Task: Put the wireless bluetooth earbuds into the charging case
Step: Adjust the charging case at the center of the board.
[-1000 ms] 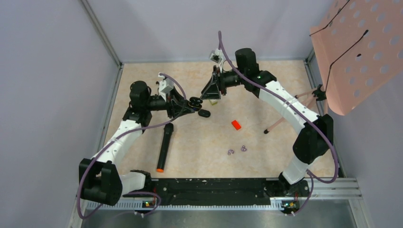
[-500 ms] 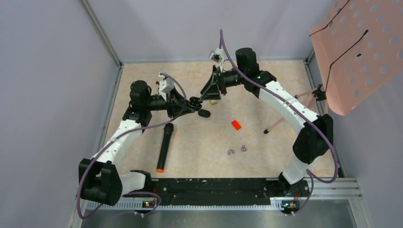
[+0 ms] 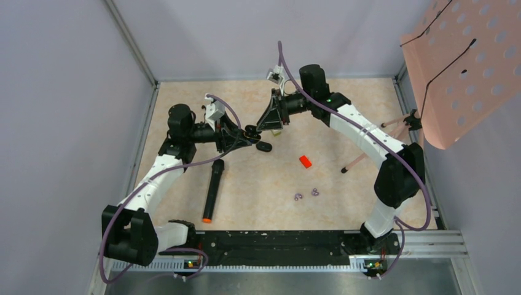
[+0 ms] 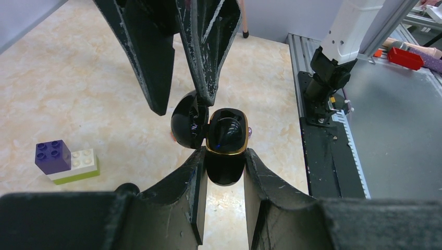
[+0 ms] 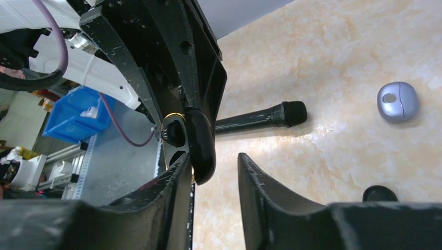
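My left gripper (image 3: 249, 136) is shut on the black charging case (image 4: 225, 159), which has a gold rim; it holds it above the table, lid (image 4: 187, 121) hinged open to the left. Two black earbuds sit inside the case. My right gripper (image 3: 262, 125) hangs over the case with its jaws apart. In the left wrist view its fingertips (image 4: 206, 96) reach the lid. In the right wrist view the lid (image 5: 200, 143) lies against the left finger of that gripper (image 5: 213, 159). A small black rounded piece (image 3: 264, 147) lies on the table below; I cannot tell what it is.
A black microphone (image 3: 212, 190) lies front left. A purple, white and green block (image 4: 65, 161), a red block (image 3: 305, 161) and tiny purple rings (image 3: 307, 194) sit on the table. A grey oval thing (image 5: 397, 101) lies nearby. A pink perforated board (image 3: 467, 61) on a stand is at right.
My right arm has shifted slightly left, its gripper staying at the case lid. My left arm and the case have not moved.
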`<state>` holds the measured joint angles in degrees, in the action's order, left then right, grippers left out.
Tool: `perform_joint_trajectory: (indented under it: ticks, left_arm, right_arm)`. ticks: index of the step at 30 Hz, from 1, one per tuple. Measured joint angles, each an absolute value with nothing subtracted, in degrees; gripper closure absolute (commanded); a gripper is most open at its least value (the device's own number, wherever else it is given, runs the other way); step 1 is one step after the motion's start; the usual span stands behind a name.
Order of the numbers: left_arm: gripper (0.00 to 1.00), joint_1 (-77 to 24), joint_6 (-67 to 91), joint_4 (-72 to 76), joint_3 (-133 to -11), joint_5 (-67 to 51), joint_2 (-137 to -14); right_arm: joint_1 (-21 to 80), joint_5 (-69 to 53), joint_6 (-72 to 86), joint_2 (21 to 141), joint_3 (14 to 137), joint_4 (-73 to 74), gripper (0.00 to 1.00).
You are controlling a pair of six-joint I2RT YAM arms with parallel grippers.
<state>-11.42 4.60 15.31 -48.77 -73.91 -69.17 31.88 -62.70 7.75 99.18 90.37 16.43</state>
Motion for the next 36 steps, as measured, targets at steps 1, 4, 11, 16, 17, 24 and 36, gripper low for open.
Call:
perform_joint_trajectory:
  ticks: [1,4,11,16,17,24,36]
  left_arm:
    - [1.00,-11.4,4.6,15.3,-48.8,-73.9,-69.2]
    - [1.00,-11.4,4.6,15.3,-48.8,-73.6,-69.2]
    - [1.00,-11.4,5.3,15.6,-48.8,-72.4,-69.5]
    - [1.00,-11.4,6.3,16.4,-48.8,-72.1,-69.7]
    - [1.00,-11.4,6.4,16.5,-48.8,-72.1,-69.7]
    - [0.61,-11.5,8.5,16.4,-48.8,-68.2,-69.7]
    - [0.01,-11.0,1.3,1.7,-51.0,-56.3,-69.5]
  right_arm:
    - [31.9,-62.9,7.8,99.2,90.4,16.3,0.70]
    - [32.0,-63.6,8.1,99.2,90.4,15.9,0.73]
    - [32.1,-64.0,8.1,99.2,90.4,15.8,0.70]
    - [32.1,-64.0,7.9,99.2,90.4,15.7,0.90]
    - [32.1,-63.9,7.9,99.3,90.4,15.7,0.93]
    - [32.1,-59.7,6.1,99.4,90.4,14.9,1.00]
    - [32.2,-37.5,-8.9,91.5,88.4,19.3,1.00]
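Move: The open charging case is still in the left fingertips, its middle roughly 2 cm to the right of the left hand point and 1 cm ahead. From the right hand it lies about 2 cm back, 3 cm to the left and level, its lid already between the parted fingers. Counted from the right hand, some 26 cm lower, are the closed black case 10 cm ahead, the toy blocks 20 cm ahead and 5 cm right, and the red block 4 cm ahead, 16 cm right. The case's raised lid is pinched by the right fingers, which close almost fully while both hands barely shift. Both hands then ease forward together before the left spreads wide and lets go, ending about 4 cm forward and 3 cm lower. The right carries on forward about 5 cm, veering right at the end, swinging clockwise and rolling its wrist some 25 degrees. ##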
